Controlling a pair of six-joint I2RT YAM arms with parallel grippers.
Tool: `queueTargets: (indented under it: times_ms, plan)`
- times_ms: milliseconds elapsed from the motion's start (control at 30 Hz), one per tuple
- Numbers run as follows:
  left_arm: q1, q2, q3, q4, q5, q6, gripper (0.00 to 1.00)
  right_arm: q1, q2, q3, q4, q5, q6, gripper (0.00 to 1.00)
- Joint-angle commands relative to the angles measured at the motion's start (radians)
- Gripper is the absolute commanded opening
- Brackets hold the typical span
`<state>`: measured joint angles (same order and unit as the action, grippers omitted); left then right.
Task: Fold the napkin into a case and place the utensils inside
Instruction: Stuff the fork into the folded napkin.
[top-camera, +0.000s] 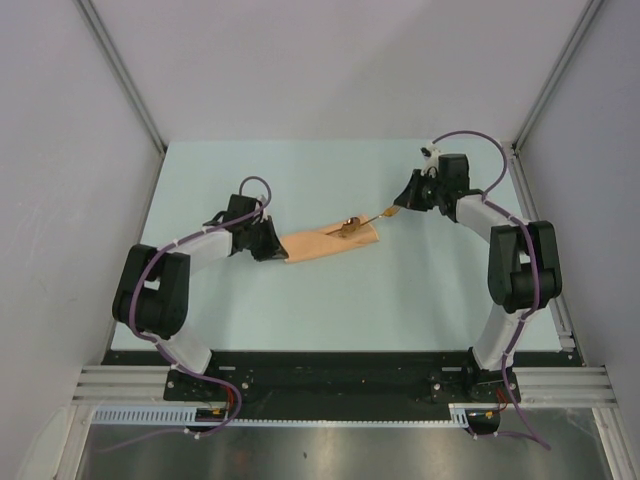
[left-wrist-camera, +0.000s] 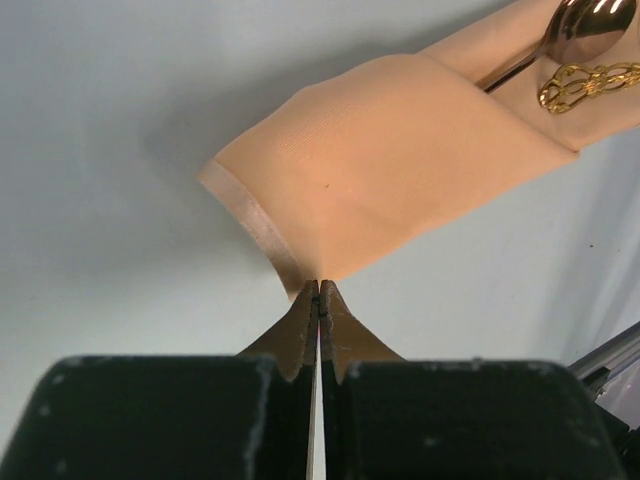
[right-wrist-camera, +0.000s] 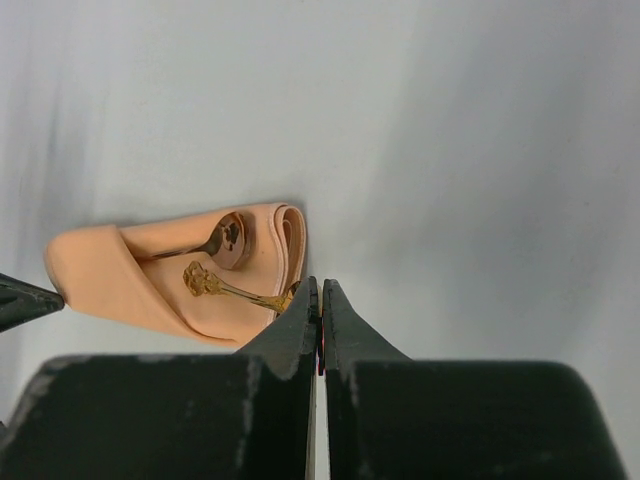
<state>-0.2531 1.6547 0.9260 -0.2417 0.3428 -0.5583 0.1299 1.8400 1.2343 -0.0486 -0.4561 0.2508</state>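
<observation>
The peach-orange napkin (top-camera: 325, 245) lies folded into a long case in the middle of the table. My left gripper (top-camera: 270, 245) is shut on its left end; in the left wrist view the jaws (left-wrist-camera: 319, 290) pinch the napkin's (left-wrist-camera: 400, 170) near corner. A copper-gold spoon (right-wrist-camera: 228, 240) lies in the open right end, bowl showing. My right gripper (top-camera: 402, 205) is shut on a second gold utensil (top-camera: 375, 215). Its ornate end (right-wrist-camera: 205, 278) rests over the napkin (right-wrist-camera: 120, 280), and its shaft runs back to my shut gripper (right-wrist-camera: 320, 295).
The pale green table (top-camera: 330, 310) is bounded by grey walls left, right and back. A metal rail (top-camera: 340, 385) runs along the near edge by the arm bases. The left gripper's tip (right-wrist-camera: 20, 300) shows at the left edge of the right wrist view.
</observation>
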Motion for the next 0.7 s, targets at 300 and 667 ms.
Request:
queueTargets:
  times_ms: [300, 667]
  plan:
    - [-0.011, -0.027, -0.049, 0.062, 0.013, -0.008, 0.00, 0.096, 0.004, 0.040, -0.003, 0.033, 0.080, 0.00]
    - [-0.015, -0.032, -0.052, 0.067, 0.019, -0.006, 0.00, 0.180, 0.024, 0.060, -0.045, 0.082, 0.139, 0.00]
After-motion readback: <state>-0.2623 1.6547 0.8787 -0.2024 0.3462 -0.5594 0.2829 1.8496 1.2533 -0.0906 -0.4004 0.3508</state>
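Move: The fork is already in my right hand, pinched near its head with the handle end leading. The napkin's pocket opening lies about 16 cm to this hand's left, 6 cm back and 6 cm lower; the napkin's right end is some 5 cm left and 4 cm back, and the spoon bowl about 12 cm left and 2 cm back. My shut left hand is just above the napkin's left corner, 1 cm back and 1 cm down, with the pocket opening about 13 cm to its right and 6 cm ahead. I feed the fork handle-first under the napkin's flap, carrying my right hand about 6.5 cm left and a bit back, nearly level, over the napkin's right end, with a slight tilt and the fingers keeping their pinch. Meanwhile I lower my shut left fingertips about 1 cm, easing slightly back, onto the napkin's near left corner and hold them there. ##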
